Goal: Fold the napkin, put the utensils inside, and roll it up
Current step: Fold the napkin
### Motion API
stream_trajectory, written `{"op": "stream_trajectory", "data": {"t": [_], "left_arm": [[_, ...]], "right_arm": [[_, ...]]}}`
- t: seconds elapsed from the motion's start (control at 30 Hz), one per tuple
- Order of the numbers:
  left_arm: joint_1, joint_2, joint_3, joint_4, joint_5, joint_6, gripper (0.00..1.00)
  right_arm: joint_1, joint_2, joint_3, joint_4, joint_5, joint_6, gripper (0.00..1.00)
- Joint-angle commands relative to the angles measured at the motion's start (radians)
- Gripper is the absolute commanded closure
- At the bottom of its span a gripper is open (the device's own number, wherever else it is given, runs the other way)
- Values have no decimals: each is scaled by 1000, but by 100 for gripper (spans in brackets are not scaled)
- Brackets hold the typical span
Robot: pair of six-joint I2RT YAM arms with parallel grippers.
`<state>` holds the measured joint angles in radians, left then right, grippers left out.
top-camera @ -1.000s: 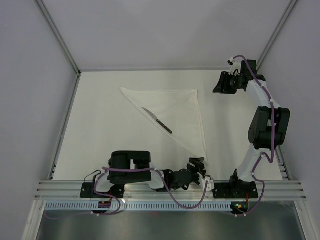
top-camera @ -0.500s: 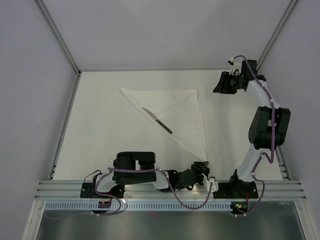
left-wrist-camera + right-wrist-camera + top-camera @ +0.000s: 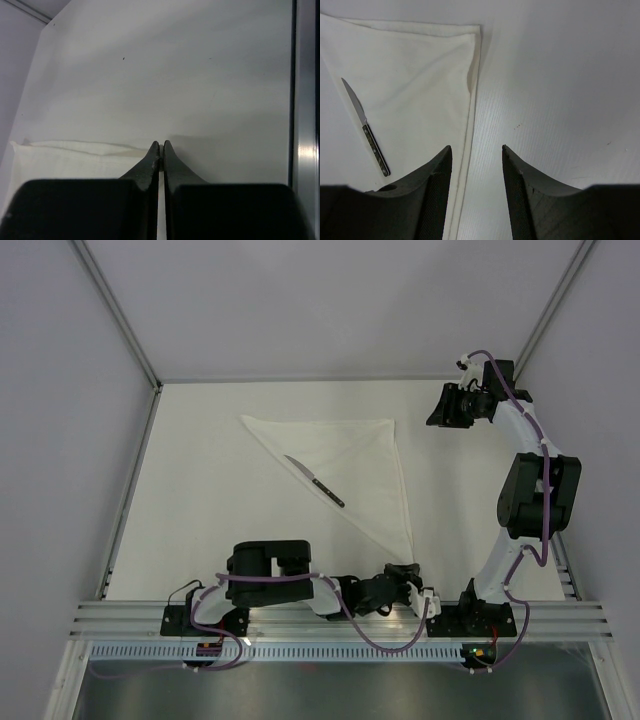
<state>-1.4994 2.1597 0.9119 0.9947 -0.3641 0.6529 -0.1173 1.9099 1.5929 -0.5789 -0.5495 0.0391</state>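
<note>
The napkin (image 3: 350,455) lies as a flat white triangle on the table, its near corner pointing at the left arm. On it rests the knife (image 3: 314,481), silver blade and dark handle, lying diagonally. My left gripper (image 3: 405,566) sits low at that near corner. In the left wrist view its tips (image 3: 161,145) are pressed together right where the napkin (image 3: 65,155) ends, a pale sliver caught between them. My right gripper (image 3: 437,408) hangs open above bare table beside the napkin's far right corner. From its wrist, the gripper (image 3: 476,147) frames the napkin's (image 3: 415,75) hem, with the knife (image 3: 366,129) off to the left.
A metal rail (image 3: 340,618) runs along the near table edge and shows at the right of the left wrist view as a rail (image 3: 305,100). Grey walls and slanted frame posts (image 3: 115,315) close in the table on three sides.
The left gripper has gone from open to shut at the napkin's near corner, sliding slightly right and nearer. The right arm, napkin and knife have stayed put.
</note>
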Motion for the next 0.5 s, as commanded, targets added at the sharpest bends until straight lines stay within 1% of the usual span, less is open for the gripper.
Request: {"op": "stream_trajectory", "data": {"t": [0.0, 0.07, 0.1, 0.2, 0.23, 0.27, 0.3, 0.33, 0.4, 0.43, 0.47], "left_arm": [[11, -44, 42, -39, 17, -82, 98], [27, -67, 56, -82, 17, -140, 98], [34, -99, 62, -103, 20, -197, 98], [90, -153, 67, -169, 48, -301, 98], [128, -196, 64, -183, 60, -373, 98], [148, -213, 59, -201, 71, -407, 98], [171, -231, 59, -220, 91, -474, 98], [215, -268, 61, -238, 106, -510, 98], [263, -300, 58, -277, 131, -585, 98], [316, -314, 58, -292, 143, -652, 98], [343, -340, 50, -301, 152, -703, 98]], "right_arm": [[-5, -54, 21, 16, -15, 19, 50], [-5, -52, 25, 11, -15, 19, 50], [-7, -51, 29, 8, -15, 18, 50], [-5, -48, 32, 5, -15, 16, 50], [-5, -48, 32, 5, -15, 15, 50], [-5, -48, 32, 7, -15, 15, 50], [-5, -48, 32, 5, -15, 15, 50], [-5, -48, 32, 7, -15, 15, 50], [-5, -46, 33, 5, -16, 18, 50], [-5, -46, 33, 5, -17, 19, 50], [-5, -46, 35, 4, -18, 18, 50]]}}
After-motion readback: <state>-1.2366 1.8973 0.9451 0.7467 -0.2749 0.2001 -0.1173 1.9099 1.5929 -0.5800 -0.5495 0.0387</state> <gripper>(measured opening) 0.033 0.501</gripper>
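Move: The left hand has the napkin's near right tip pinched just above the table; the knife, lying on the napkin where the tip is being taken, is about 25 cm ahead and 25 cm to its left, barely lower. The napkin's far right corner stands some 44 cm ahead and 2 cm left, its far left tip 44 cm ahead and 46 cm left. From the right hand the knife lies about 32 cm left, 10 cm back and 13 cm below. With its fingers kept shut on the napkin's near right tip, the left hand starts almost still, then speeds up forward and upward, about 10 cm out and 8 cm up with a drift of some 3 cm to the left, drawing the tip off the table and in over the napkin towards the knife. On the way the wrist rolls some 30 degrees about the line of the fingers, its top side tipping forward, while the fingers swing slightly from pointing right towards forward. ##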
